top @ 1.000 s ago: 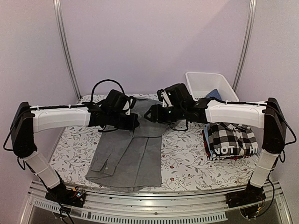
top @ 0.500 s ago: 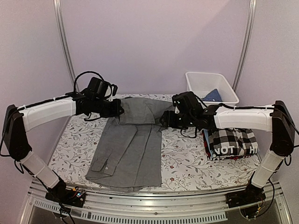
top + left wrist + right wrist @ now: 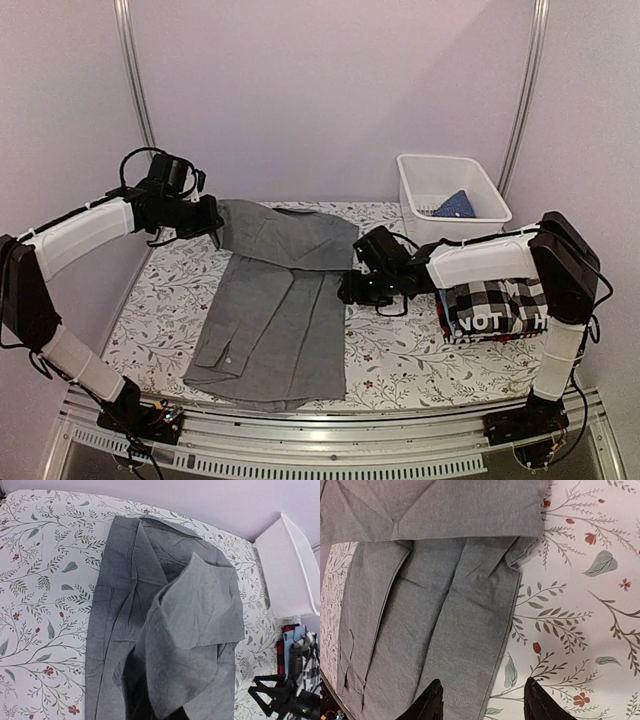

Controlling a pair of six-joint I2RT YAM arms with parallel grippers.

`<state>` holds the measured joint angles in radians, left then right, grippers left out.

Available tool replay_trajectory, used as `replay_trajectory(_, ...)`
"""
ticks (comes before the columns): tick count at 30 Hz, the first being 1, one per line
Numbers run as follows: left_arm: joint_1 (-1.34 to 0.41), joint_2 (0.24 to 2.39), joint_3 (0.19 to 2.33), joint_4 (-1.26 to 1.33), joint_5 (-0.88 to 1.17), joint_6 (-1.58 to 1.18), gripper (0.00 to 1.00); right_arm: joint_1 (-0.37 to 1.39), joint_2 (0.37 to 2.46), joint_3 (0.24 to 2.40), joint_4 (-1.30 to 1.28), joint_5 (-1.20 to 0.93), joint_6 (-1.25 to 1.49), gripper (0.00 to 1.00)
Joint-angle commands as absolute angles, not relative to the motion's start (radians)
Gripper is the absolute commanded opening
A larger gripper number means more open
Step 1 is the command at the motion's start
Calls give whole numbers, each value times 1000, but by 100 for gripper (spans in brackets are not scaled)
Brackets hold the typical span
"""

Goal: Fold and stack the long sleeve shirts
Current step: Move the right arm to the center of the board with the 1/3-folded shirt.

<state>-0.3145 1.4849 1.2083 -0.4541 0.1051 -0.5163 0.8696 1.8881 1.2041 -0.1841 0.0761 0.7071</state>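
Note:
A plain grey long sleeve shirt (image 3: 275, 320) lies lengthwise on the flowered table, its upper part spread across the back. My left gripper (image 3: 210, 220) is shut on the shirt's upper left cloth (image 3: 185, 630), which drapes over and hides its fingers. My right gripper (image 3: 485, 705) stands open just above the shirt's right edge (image 3: 517, 605), one finger over cloth and one over the table. At the right lies a folded stack: a black-and-white checked shirt (image 3: 495, 298) on a dark one with white letters "NOT" (image 3: 478, 322). A dark blue cloth (image 3: 455, 205) lies in the bin.
A white plastic bin (image 3: 480, 180) stands at the back right, and it also shows in the left wrist view as the white bin (image 3: 290, 570). The table is covered by a flowered cloth (image 3: 160, 320). Two metal posts rise at the back corners.
My left gripper has swung back and to the left with the grey cloth, spreading the shirt's upper part. My right gripper has drawn off to the shirt's right edge, lower and nearer.

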Motion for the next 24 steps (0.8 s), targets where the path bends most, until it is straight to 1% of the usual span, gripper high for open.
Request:
replay_trajectory(1,-268,1465,1180,-479,138,-488,0,920,1960,1284,-198,24,742,47)
replay_trajectory(3,-259,1462,1169,-479,144,-484,0,938,1992,1303,-194,12,742,43)
replay_trajectory(8,-250,1466,1154,-473,161,-475,0,957,2052,1344,-190,-53,748,28)
replay_trajectory(12,-250,1463,1141,-446,206,-462,0,958,2092,1354,-175,-89,755,21)
replay_trajectory(18,-250,1477,1138,-443,235,-456,0,953,2134,1351,-182,-121,755,17)
replay_trajectory(24,-254,1476,1134,-432,296,-463,0,900,2068,1190,-196,-84,760,17)
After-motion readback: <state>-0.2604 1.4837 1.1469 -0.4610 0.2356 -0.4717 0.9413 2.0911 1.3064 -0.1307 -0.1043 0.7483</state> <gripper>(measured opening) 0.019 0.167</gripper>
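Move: The right-hand strip of the shirt's body, below the raised sleeve fold, lies about 6 cm to the left of the right hand, 4 cm back and some 6 cm below. The raised sleeve fold is centred roughly 13 cm ahead of that hand and 14 cm to its left; the checkered pile stands about 30 cm to its right and 2 cm back. From the left hand, already pinching the fold's end, the strip lies about 24 cm to the right, 12 cm back and 19 cm below. Leftward and down, with some drawing back, the right hand swings in from beside the shirt's edge over its body, about 6 cm left and 5 cm lower, turning slightly counter-clockwise, and its open fingers close most of the way as their tips come down onto the cloth. The left hand keeps its pinch on the sleeve fold's end and sinks about 2.5 cm. ##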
